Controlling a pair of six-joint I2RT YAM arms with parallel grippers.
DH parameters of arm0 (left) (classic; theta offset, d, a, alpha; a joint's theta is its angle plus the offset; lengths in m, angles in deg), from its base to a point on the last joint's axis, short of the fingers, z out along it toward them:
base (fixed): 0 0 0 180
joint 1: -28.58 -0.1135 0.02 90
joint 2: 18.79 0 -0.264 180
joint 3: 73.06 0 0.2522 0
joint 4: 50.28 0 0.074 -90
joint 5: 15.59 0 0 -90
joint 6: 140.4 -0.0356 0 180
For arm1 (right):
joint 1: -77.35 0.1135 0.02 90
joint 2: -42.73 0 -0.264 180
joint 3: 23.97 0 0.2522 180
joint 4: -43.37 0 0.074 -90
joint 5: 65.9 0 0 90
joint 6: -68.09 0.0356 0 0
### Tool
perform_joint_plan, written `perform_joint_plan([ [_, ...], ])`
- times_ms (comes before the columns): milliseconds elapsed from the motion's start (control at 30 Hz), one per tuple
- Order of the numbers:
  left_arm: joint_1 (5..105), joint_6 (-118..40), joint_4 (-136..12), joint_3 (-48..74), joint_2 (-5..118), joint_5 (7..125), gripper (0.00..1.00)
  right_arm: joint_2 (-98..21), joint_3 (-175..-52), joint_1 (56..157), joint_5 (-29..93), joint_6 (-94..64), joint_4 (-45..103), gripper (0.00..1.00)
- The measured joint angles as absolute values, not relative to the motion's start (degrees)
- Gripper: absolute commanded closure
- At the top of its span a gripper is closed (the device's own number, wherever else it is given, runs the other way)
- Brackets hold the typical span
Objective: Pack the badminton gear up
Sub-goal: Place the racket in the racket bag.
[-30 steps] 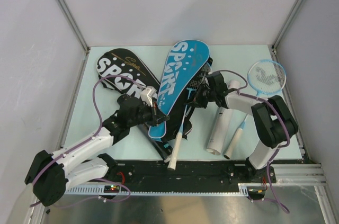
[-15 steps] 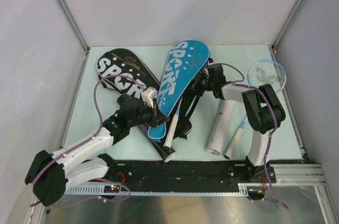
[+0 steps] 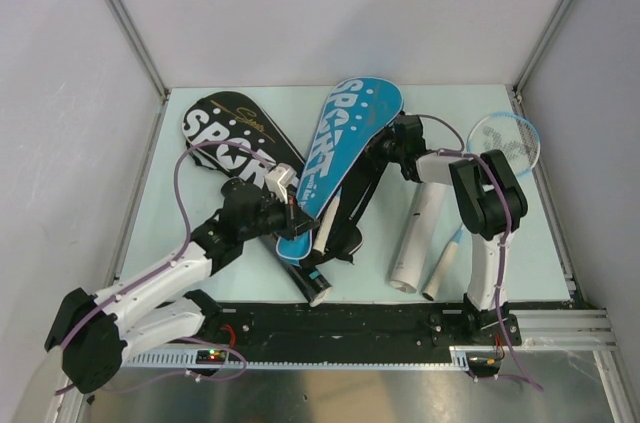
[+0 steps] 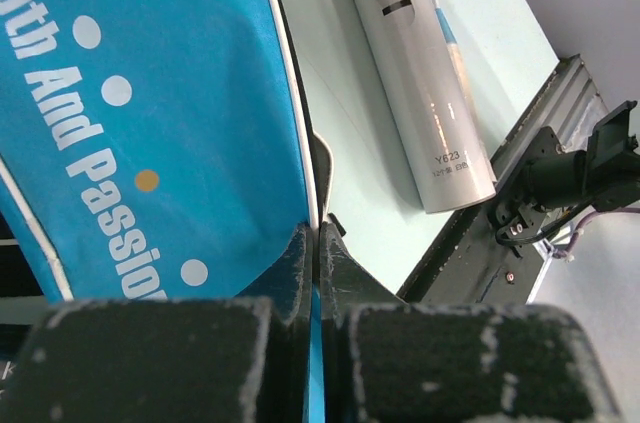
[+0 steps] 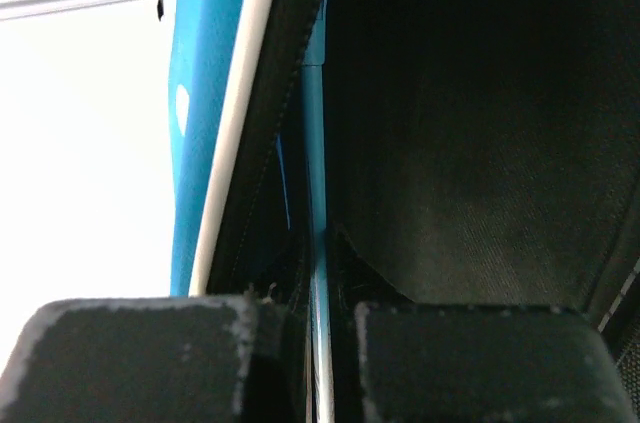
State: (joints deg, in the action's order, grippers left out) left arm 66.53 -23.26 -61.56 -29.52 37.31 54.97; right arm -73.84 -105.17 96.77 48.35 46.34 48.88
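The blue "SPORT" cover lies tilted across the middle of the mat, partly over the black "SPORT" cover. My left gripper is shut on the blue cover's lower edge, as the left wrist view shows. My right gripper reaches into the cover's open side and is shut on a thin light-blue racket shaft against the black lining. That racket's white grip lies inside the cover's open side. No shuttlecock is in view.
A long white tube lies right of the covers. A second light-blue racket lies at the far right, its white grip beside the tube. The black base rail runs along the near edge.
My right gripper has pushed toward the far side, and the racket has slid deeper into the blue cover. The cover's head has swung right. The left gripper has stayed in place.
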Motion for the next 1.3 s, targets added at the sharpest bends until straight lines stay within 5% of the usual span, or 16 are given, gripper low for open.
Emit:
perform_joint_plan([
  [367, 66.44, -20.86, -60.58, -29.52, 36.39, 55.01, 1.00, -76.24, -107.83, 99.80, 40.74, 49.18, 49.73, 0.98],
  [600, 66.68, -20.42, -60.36, -29.49, 38.67, 56.21, 1.00, -77.29, -110.08, 100.83, 37.79, 48.72, 48.22, 0.58],
  [700, 67.05, -20.42, -60.80, -28.95, 39.87, 56.65, 1.00, -76.66, -110.98, 100.28, 37.62, 45.81, 43.70, 0.51],
  [1300, 67.86, -20.64, -62.13, -26.81, 43.95, 60.41, 1.00, -46.10, -108.58, 87.06, 39.50, 22.55, 4.03, 0.46],
])
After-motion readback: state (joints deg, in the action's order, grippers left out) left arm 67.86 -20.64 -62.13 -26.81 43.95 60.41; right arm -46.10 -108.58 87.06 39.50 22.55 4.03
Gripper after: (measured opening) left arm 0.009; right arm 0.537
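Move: The right hand, fingers shut on the racket's shaft under the blue bag's lifted flap, has the bag's middle about 6 cm to its left, 5 cm back and a little below. From that hand the racket handle lies some 20 cm back and 9 cm left, the shuttle tube 19 cm back and 16 cm right, the black bag 32 cm left and about level. The left hand has the blue bag's middle about 15 cm ahead, 7 cm right and 9 cm below. The right hand first pushes the held racket a last 2 cm or so forward and as much left, deeper under the blue flap, then spreads its fingers about half open to let go of the shaft and pulls out to the right, up and back, some 15 cm sideways and 10 cm up, speeding up as its fingers tip about 25 degrees further down. Meanwhile the left hand keeps its pinch on the flap's right edge, lifts it barely a centimetre, then lowers it nearly 3 cm while easing slightly forward. ##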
